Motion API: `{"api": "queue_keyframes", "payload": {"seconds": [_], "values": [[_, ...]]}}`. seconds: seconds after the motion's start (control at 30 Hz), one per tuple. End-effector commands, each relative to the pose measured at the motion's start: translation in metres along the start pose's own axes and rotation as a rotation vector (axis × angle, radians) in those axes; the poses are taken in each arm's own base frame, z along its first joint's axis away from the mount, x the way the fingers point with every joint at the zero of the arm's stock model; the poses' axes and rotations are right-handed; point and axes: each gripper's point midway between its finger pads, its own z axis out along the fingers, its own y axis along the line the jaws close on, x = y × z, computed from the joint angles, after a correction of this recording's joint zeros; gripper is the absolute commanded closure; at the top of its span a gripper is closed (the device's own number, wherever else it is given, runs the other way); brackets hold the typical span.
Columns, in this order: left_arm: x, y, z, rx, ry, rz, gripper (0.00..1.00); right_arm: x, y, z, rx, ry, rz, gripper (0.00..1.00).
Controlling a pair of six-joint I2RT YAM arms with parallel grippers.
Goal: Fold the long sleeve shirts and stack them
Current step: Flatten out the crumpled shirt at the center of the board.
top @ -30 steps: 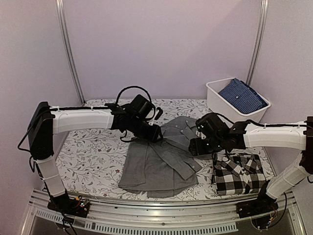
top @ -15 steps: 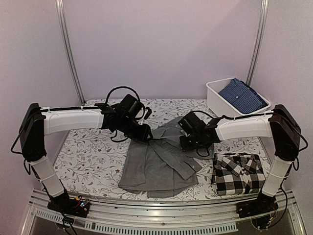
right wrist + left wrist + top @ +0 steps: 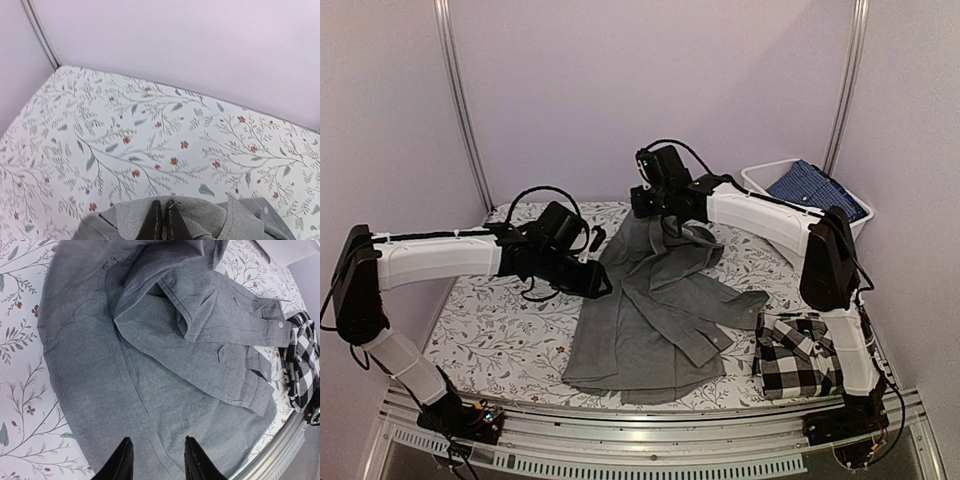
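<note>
The grey long sleeve shirt (image 3: 650, 325) lies spread in the middle of the flowered table, its upper end pulled up toward the back wall. My right gripper (image 3: 656, 212) is shut on that raised end; the right wrist view shows the gripper (image 3: 164, 202) pinching grey cloth (image 3: 210, 220) above the table. My left gripper (image 3: 604, 288) sits at the shirt's left edge, and in its wrist view the gripper (image 3: 158, 438) is open over flat grey cloth (image 3: 165, 365). The black-and-white checked shirt (image 3: 808, 355) lies folded at the front right, also seen at the left wrist view's right edge (image 3: 302, 365).
A white bin (image 3: 752, 180) holding a folded blue cloth (image 3: 815, 192) stands at the back right corner. The metal table rail (image 3: 640, 440) runs along the near edge. Walls close off the back and sides.
My right gripper has shut on the grey shirt's upper end and carried it up and toward the back wall, stretching the cloth. My left arm has drawn a little to the left.
</note>
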Motion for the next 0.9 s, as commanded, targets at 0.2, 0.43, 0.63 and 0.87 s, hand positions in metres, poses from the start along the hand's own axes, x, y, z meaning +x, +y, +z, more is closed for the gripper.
{"api": "queue_keyframes", "payload": {"seconds": [0.2, 0.43, 0.63, 0.87], "values": [[-0.002, -0.003, 0.002, 0.058, -0.024, -0.045, 0.61, 0.013, 0.014, 0.056, -0.184, 0.027, -0.05, 0.2], [0.0, -0.005, 0.029, 0.087, 0.012, -0.086, 0.55, 0.016, -0.006, -0.001, -0.159, 0.073, -0.023, 0.11], [-0.008, -0.022, 0.051, 0.178, 0.022, -0.134, 0.46, 0.058, -0.034, -0.045, -0.103, 0.153, 0.06, 0.1], [-0.008, -0.054, 0.075, 0.236, 0.055, -0.118, 0.37, 0.109, -0.077, -0.085, 0.029, 0.23, 0.131, 0.11]]}}
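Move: The right hand grips the lifted far end of the grey shirt, with its landing place on the board about 5 cm ahead, 2 cm left and 17 cm below. From that hand, the bunched collar hangs some 9 cm right, level with it and 13 cm lower; the cuffed sleeve lies about 17 cm right, 16 cm back and 17 cm below. The left hand has the shirt's loose front edge about 8 cm right, 2 cm ahead and 8 cm below. Right hand flings cloth about 5 cm forward, releases, then draws back-right; left opens wider, moving right and down. ##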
